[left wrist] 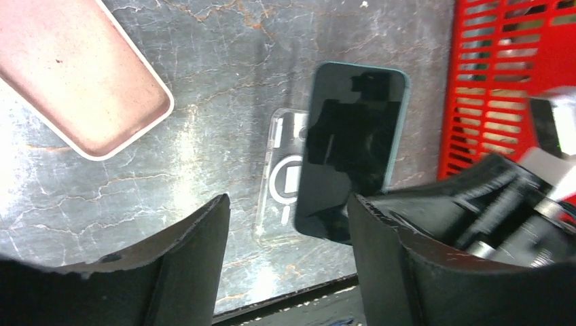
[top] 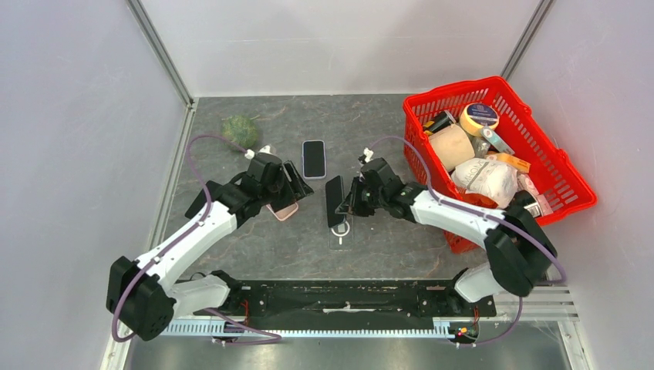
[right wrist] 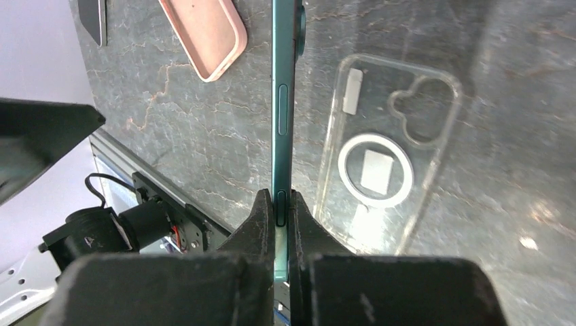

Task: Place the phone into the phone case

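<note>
My right gripper [top: 348,202] [right wrist: 283,210] is shut on the teal phone [top: 335,200] [right wrist: 283,102]. It holds the phone on its long edge, screen facing left, just above the table. The clear phone case [top: 339,231] [right wrist: 390,156] [left wrist: 282,180], with a white ring on its back, lies flat beneath and to the right of the phone, open side up. In the left wrist view the phone's dark screen [left wrist: 353,149] covers part of the case. My left gripper [top: 297,187] [left wrist: 289,231] hovers open to the left of the phone, with nothing between its fingers.
A pink case [top: 284,210] [left wrist: 81,75] [right wrist: 204,34] lies under my left gripper. A second phone [top: 313,158] lies flat further back. A red basket [top: 493,81] [left wrist: 502,68] of goods stands at the right, and a green ball-like object [top: 240,131] at back left.
</note>
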### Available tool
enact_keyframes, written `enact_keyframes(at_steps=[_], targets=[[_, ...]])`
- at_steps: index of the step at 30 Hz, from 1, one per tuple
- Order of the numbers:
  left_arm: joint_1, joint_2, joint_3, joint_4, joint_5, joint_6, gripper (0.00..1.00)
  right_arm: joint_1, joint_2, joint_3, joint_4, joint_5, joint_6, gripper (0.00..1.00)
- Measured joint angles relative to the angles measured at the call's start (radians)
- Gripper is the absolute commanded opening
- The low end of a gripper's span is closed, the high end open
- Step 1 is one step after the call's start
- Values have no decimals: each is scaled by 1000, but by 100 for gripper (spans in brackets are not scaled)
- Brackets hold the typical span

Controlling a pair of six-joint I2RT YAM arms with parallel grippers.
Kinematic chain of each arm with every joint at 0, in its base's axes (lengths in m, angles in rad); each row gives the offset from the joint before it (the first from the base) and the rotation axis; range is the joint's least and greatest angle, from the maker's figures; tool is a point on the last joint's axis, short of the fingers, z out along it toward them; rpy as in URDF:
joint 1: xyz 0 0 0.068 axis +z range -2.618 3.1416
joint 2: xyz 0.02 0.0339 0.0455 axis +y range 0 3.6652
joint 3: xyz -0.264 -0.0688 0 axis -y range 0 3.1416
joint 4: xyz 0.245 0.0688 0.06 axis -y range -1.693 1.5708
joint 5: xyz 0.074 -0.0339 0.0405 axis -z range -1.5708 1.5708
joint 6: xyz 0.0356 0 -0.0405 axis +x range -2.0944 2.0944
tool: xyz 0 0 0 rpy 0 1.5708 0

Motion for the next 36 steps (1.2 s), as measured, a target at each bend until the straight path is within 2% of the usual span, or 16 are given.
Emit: enact_keyframes(at_steps=[5,9,14,25,36], targets=[[-26,95,-19,27,21,18,41,2,-126,-71,-60,56,-3,0],[-84,199,-34,46,19,22,32,10,-189,-145,-84,86,5,0],[-132,282,-63,92,13,21,20,31,-195,-199,-85,104,19,0],[-225,411,-83,175,-34,-9,11,68,-164,-217,-18,101,53,0],[-255,435,-89,215,-43,-43,8,67,-55,-238,119,45,76,0]])
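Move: The right hand holds the phone by its right edge over the clear phone case, whose middle is about 4 cm back, 2 cm left and 9 cm below that hand. From the left hand the clear case lies some 11 cm right, 4 cm back and 15 cm down; the pink case is roughly 9 cm left of this hand and 5 cm ahead. The other phone lies about 20 cm ahead and 10 cm left of the right hand. The left fingertips come down against the outer left wall of the clear case, dropping about 14 cm while going right and somewhat back, shutting almost fully and tipping steeper. The right hand keeps its pinch on the phone, swinging back and right by some 5 cm each, then easing about 3 cm left again as it lowers the slanted phone to the case. ##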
